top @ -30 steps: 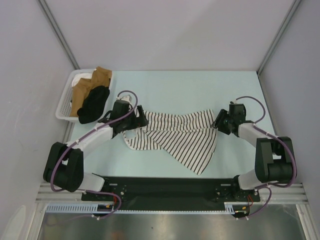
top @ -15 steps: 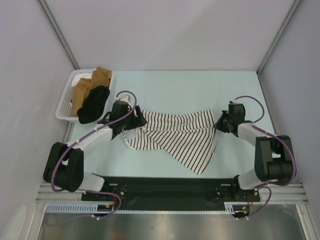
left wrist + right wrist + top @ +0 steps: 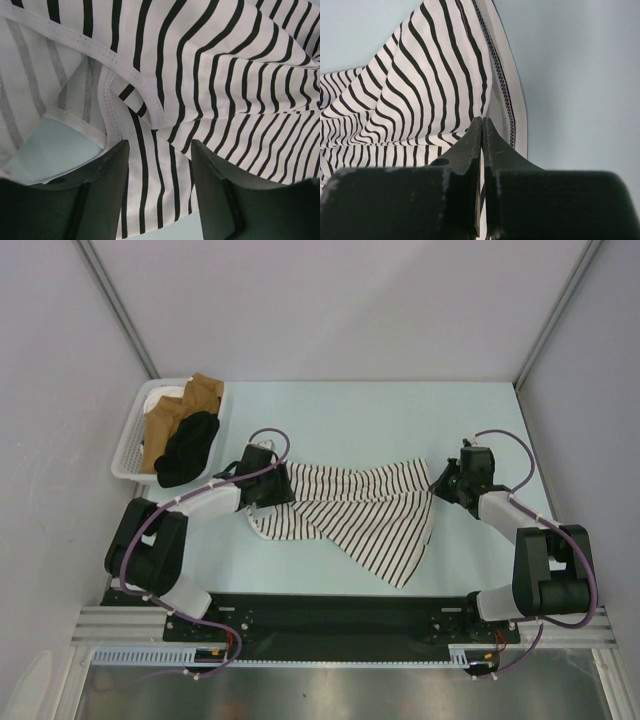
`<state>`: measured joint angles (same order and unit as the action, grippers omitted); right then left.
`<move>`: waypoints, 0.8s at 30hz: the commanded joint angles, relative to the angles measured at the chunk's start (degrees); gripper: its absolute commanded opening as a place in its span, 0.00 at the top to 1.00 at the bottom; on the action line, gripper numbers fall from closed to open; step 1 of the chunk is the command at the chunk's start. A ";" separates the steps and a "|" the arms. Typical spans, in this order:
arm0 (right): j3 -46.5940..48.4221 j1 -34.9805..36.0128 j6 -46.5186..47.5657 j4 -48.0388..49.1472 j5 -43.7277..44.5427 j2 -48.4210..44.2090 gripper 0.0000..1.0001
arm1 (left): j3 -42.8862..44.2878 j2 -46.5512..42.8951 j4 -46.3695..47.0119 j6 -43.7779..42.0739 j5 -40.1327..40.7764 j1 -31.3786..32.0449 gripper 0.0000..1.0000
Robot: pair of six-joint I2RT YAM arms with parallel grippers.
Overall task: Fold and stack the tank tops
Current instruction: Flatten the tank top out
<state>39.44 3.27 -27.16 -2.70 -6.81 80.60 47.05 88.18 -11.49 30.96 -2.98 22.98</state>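
The striped tank top [image 3: 350, 512], white with thin black stripes, lies rumpled across the middle of the table. My left gripper [image 3: 276, 486] is low over its left end. In the left wrist view the gripper [image 3: 160, 146] is open, and a fold of striped cloth [image 3: 165, 75] lies between its fingers [image 3: 111, 170]. My right gripper [image 3: 441, 483] is at the top's right corner. In the right wrist view the gripper [image 3: 481, 121] is shut on the hem of the striped cloth [image 3: 435, 85]. The black tank top [image 3: 188, 448] lies crumpled in the basket.
A white basket [image 3: 128, 450] stands at the table's back left, holding brown cloths [image 3: 200, 393] and something white beside the black top. Grey walls and metal posts close in the table on three sides. The arm bases sit on a black plate [image 3: 330, 618] at the near edge.
My right gripper has shut on the striped top's right hem. My left gripper has come down onto the cloth, and its jaws have narrowed around a fold.
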 commanded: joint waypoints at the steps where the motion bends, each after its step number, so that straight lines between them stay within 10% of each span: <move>1: -0.33 0.16 0.00 1.91 0.66 -1.41 1.00 | 4.19 1.90 0.15 -0.82 0.87 0.13 0.43; 19: -0.42 0.16 -0.09 2.17 -0.14 -1.58 1.00 | 8.15 7.97 -2.14 -0.73 2.72 0.57 0.62; 24: -0.42 0.16 -0.09 2.08 0.04 -1.85 1.00 | 8.50 7.62 -2.31 -0.81 2.81 0.49 0.96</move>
<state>39.22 3.27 -27.16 -2.24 -6.90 80.55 53.47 96.44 -14.15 31.05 -0.80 23.14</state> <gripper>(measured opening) 0.012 0.109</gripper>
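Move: The gathered end of the tank top's white trim, beside the armhole gap, lies about 2 cm ahead of the left hand, level sideways and some 2 cm below its half-open fingers. The black garment in the basket is roughly 20 cm to the left hand's left and 10 cm ahead. The same trim end is some 31 cm to the right hand's left, level with it in reach and about 4 cm below; the right hand already pinches the striped cloth's other side. The tank top's trim end is what the left hand goes for: nearly level, it slides forward about 2.5 cm over the striped cloth, then sinks another 2.5 cm onto it, easing back a little. Its half-open fingers close almost shut on the way down and pinch the cloth at the trim's end. The right hand stays in place and keeps its pinch on the other side. ##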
